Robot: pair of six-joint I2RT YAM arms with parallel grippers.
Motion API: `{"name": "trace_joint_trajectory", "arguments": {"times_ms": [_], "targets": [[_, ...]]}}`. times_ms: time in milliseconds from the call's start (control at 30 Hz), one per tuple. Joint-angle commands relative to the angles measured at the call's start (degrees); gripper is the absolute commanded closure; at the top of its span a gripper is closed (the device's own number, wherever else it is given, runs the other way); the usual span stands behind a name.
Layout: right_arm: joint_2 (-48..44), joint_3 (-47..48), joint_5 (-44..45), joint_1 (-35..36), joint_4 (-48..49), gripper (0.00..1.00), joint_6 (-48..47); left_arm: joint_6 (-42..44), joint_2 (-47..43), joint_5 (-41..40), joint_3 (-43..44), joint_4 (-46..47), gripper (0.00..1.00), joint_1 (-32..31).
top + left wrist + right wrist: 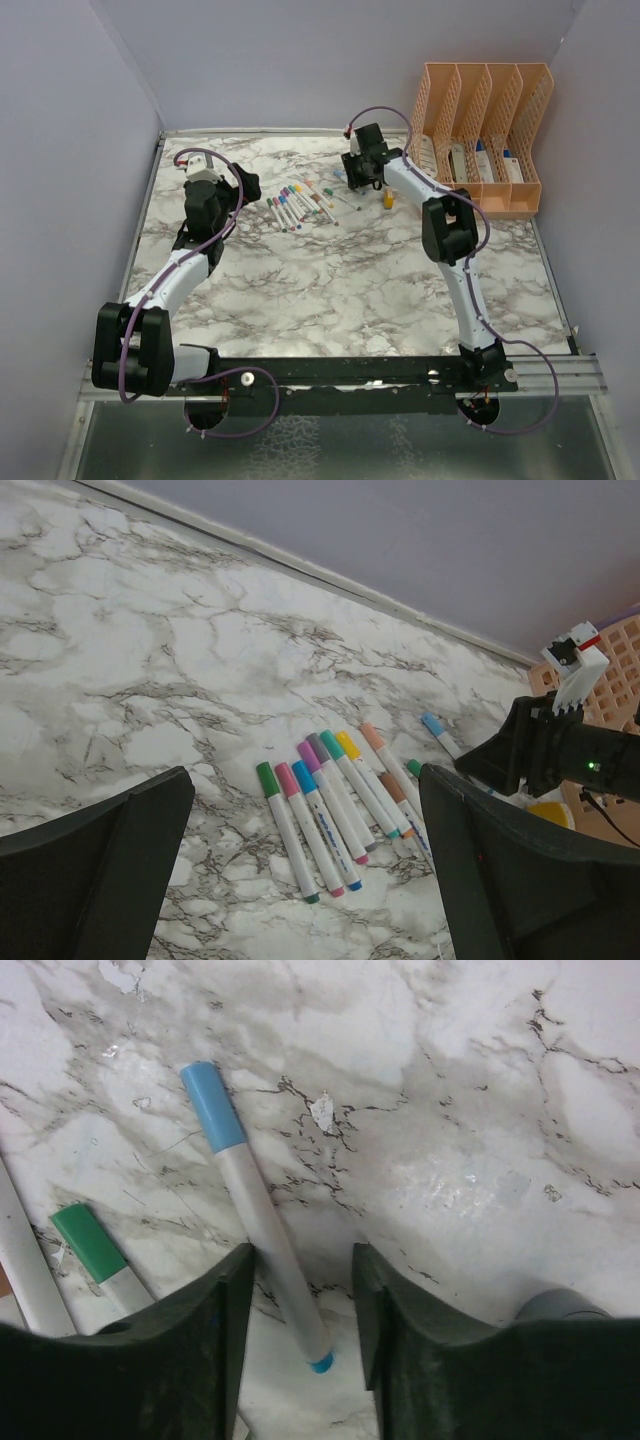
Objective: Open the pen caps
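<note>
Several white marker pens with coloured pen caps (300, 203) lie in a row at the table's back middle. My left gripper (220, 200) hovers to their left, wide open and holding nothing; in its wrist view the gripper (305, 780) frames the row, with a green cap (266, 778), a pink cap (286, 778) and a yellow cap (347, 744) among them. My right gripper (362, 180) is low over a separate pen (255, 1210) with a blue cap (212, 1106). The gripper (302, 1260) straddles that pen's tail, its jaws narrowed but with a gap on the right side. A green-capped pen (88, 1242) lies beside it.
A peach file organizer (480, 130) holding a few items stands at the back right. A small yellow object (388, 199) sits just right of my right gripper. Purple walls close in the left, back and right sides of the marble table (330, 290).
</note>
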Motion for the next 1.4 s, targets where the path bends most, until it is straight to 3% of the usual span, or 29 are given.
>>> {"name": "trace_joint_trajectory", "arguments": {"times_ms": [0, 300, 700, 967, 1133, 1367], "targets": [[-0.31, -3.18, -1.99, -0.33, -2.82, 0.65, -0.13, -0.51, -1.16, 1.1, -0.52, 0.98, 0.01, -0.01], [0.17, -2.84, -3.88, -0.32, -3.56, 0.98, -0.91, -1.16, -0.95, 1.69, -0.37, 0.98, 0.01, -0.01], [-9.04, -10.21, -5.0, -0.36, 6.42, 0.99, 0.63, -2.45, -1.11, 2.48, -0.19, 0.96, 0.01, -0.01], [-20.84, -21.65, -9.65, -0.23, 17.97, 0.99, 3.67, -6.13, 0.86, 7.27, 0.11, 2.91, 0.01, -0.01], [-26.16, -27.19, -12.61, 0.06, 20.81, 0.99, 5.13, -8.93, 2.24, 11.13, -0.17, 6.0, 0.03, -0.02], [-33.13, -35.81, -10.07, 2.61, 23.36, 0.99, 5.8, -12.24, 4.6, 14.84, -0.1, 9.72, 0.06, -0.1]]}}
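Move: The blue pen lies between the right hand's open pads, its middle only about 1 cm ahead, 2 cm to the left and 1 cm below, with its cap end pointing forward and left. The green-capped pen is about 4 cm back and 4 cm left of the right hand, the yellow bottle roughly 4 cm back and 6 cm right, the blue-capped pot some 2 cm ahead and 8 cm right. From the left hand the blue pen lies roughly 15 cm ahead, 20 cm right and 21 cm below. The right pads close on the blue pen's white barrel, behind its middle, and pinch it. Keeping that grip, the right hand first slides back a little, then lifts the pen about 12 cm while drawing back some 6 cm and tilting up about 20 degrees. Late on, the wide-open left hand starts about 4 cm rightward towards the raised pen, rolling its left side down and turning clockwise. ##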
